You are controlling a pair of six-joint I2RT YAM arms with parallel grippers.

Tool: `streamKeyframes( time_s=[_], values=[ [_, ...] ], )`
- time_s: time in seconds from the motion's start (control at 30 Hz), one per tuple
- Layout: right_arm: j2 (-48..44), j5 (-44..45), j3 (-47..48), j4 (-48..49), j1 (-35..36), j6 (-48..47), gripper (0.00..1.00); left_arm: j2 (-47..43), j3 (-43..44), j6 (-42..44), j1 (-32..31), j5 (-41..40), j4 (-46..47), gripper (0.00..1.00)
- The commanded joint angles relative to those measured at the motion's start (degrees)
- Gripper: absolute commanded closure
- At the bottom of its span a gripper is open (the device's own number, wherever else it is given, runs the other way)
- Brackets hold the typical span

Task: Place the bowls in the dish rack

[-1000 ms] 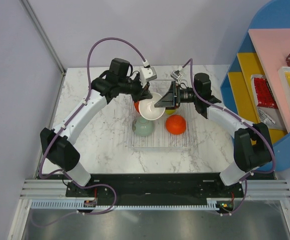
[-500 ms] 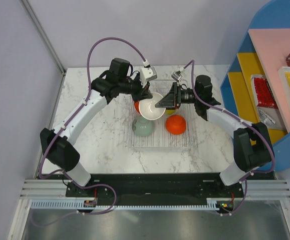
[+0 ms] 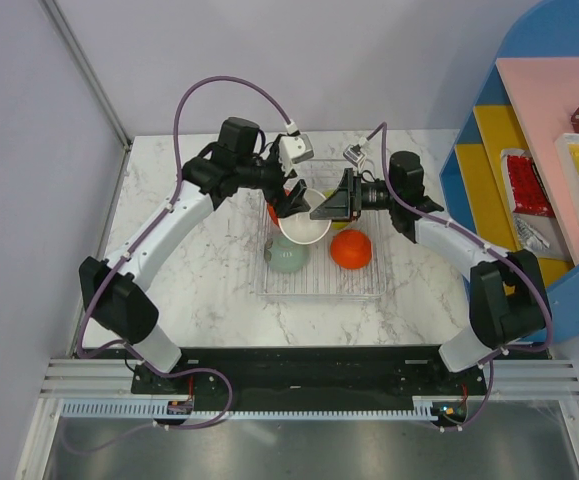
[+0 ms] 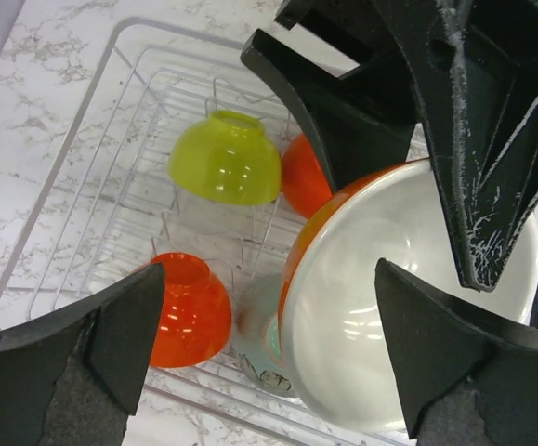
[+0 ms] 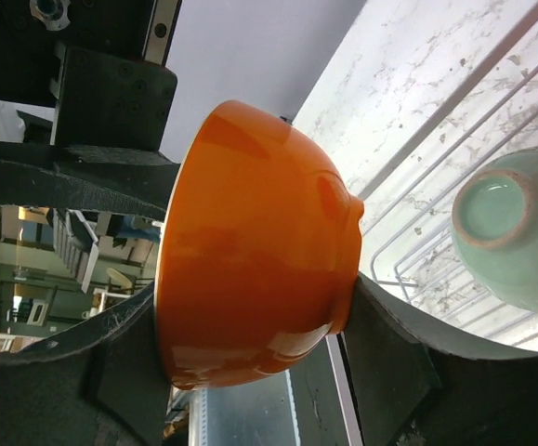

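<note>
A white bowl with an orange outside (image 3: 304, 228) hangs tilted over the back of the clear dish rack (image 3: 314, 293). My right gripper (image 3: 325, 209) is shut on it, one finger inside the rim and one on the foot (image 5: 259, 251). My left gripper (image 3: 291, 201) stands open just left of the bowl (image 4: 408, 307), its fingers wide on either side and apart from it. In the rack (image 4: 57, 158) lie a pale mint bowl (image 3: 287, 255), upside down (image 5: 510, 232), a lime-green bowl (image 4: 224, 158) and two red-orange bowls (image 3: 351, 249) (image 4: 180, 311).
The rack's thin wires (image 5: 408, 269) stand on the marble table (image 3: 179, 250). A blue and pink shelf unit (image 3: 529, 150) with packets stands at the right edge. A grey wall panel (image 3: 29, 150) runs along the left side.
My right gripper closed on the white bowl, then my left gripper opened and let go of it. The bowl has shifted slightly to the right.
</note>
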Motion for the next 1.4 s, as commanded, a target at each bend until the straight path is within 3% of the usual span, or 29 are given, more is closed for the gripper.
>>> streamKeyframes(
  time_s=[0.0,0.13,0.3,0.43,0.5,0.6,0.77,0.93,1.37],
  values=[
    [-3.2,3.2,3.9,-12.0,0.0,-12.7,1.0,-4.1,-4.0,0.7,0.8,-3.1,3.1,0.0],
    [-4.6,7.0,5.2,-18.7,0.0,-18.9,1.0,-6.6,-7.4,-2.2,9.6,1.7,3.8,0.0],
    [-5.7,20.9,11.2,-35.7,0.2,-33.2,1.0,-11.6,-13.5,-7.6,23.3,6.2,4.6,0.0],
    [-6.5,31.6,14.8,-43.6,1.9,-41.3,1.0,-16.7,-24.6,-8.6,32.5,9.9,6.1,0.0],
    [-6.9,41.4,16.9,-48.1,5.1,-44.9,1.0,-19.1,-28.1,-8.8,36.8,10.4,6.9,0.0],
    [-7.2,49.2,18.4,-51.4,10.2,-50.3,1.0,-20.0,-32.4,-8.4,41.7,13.0,6.6,0.0],
    [-6.2,64.4,20.2,-56.4,18.6,-61.1,1.0,-18.5,-35.6,-7.7,52.0,23.8,6.6,0.0],
    [-4.2,74.8,20.8,-58.6,22.6,-66.8,1.0,-15.8,-35.4,-8.3,56.2,29.7,6.2,0.0],
    [2.0,86.6,17.4,-58.2,32.2,-74.4,1.0,-16.6,-37.5,-7.8,56.3,32.1,6.6,0.0]
  ],
)
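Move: The white-and-orange bowl is gripped by the right hand, its middle about 4 cm left and 2 cm back of that hand point. It goes to the dish rack, whose middle lies some 5 cm ahead, straight in line and 18 cm below. About 15 cm below the hand, the red bowl stands 8 cm right and 2 cm back, the pale green bowl 10 cm left and 3 cm back, and the lime bowl 10 cm ahead and 4 cm right. From the left hand, the held bowl is roughly 4 cm right, 3 cm back and 2 cm lower. Draw the already open left gripper off the held bowl's rim and quickly away to the left, nearly 30 cm and sinking 9 cm, clear of the rack. Meanwhile keep the right grip shut on the bowl, lower it about 10 cm towards the rack, and roll the wrist some 90 degrees so the fingers swing from pointing left to pointing mostly down. ##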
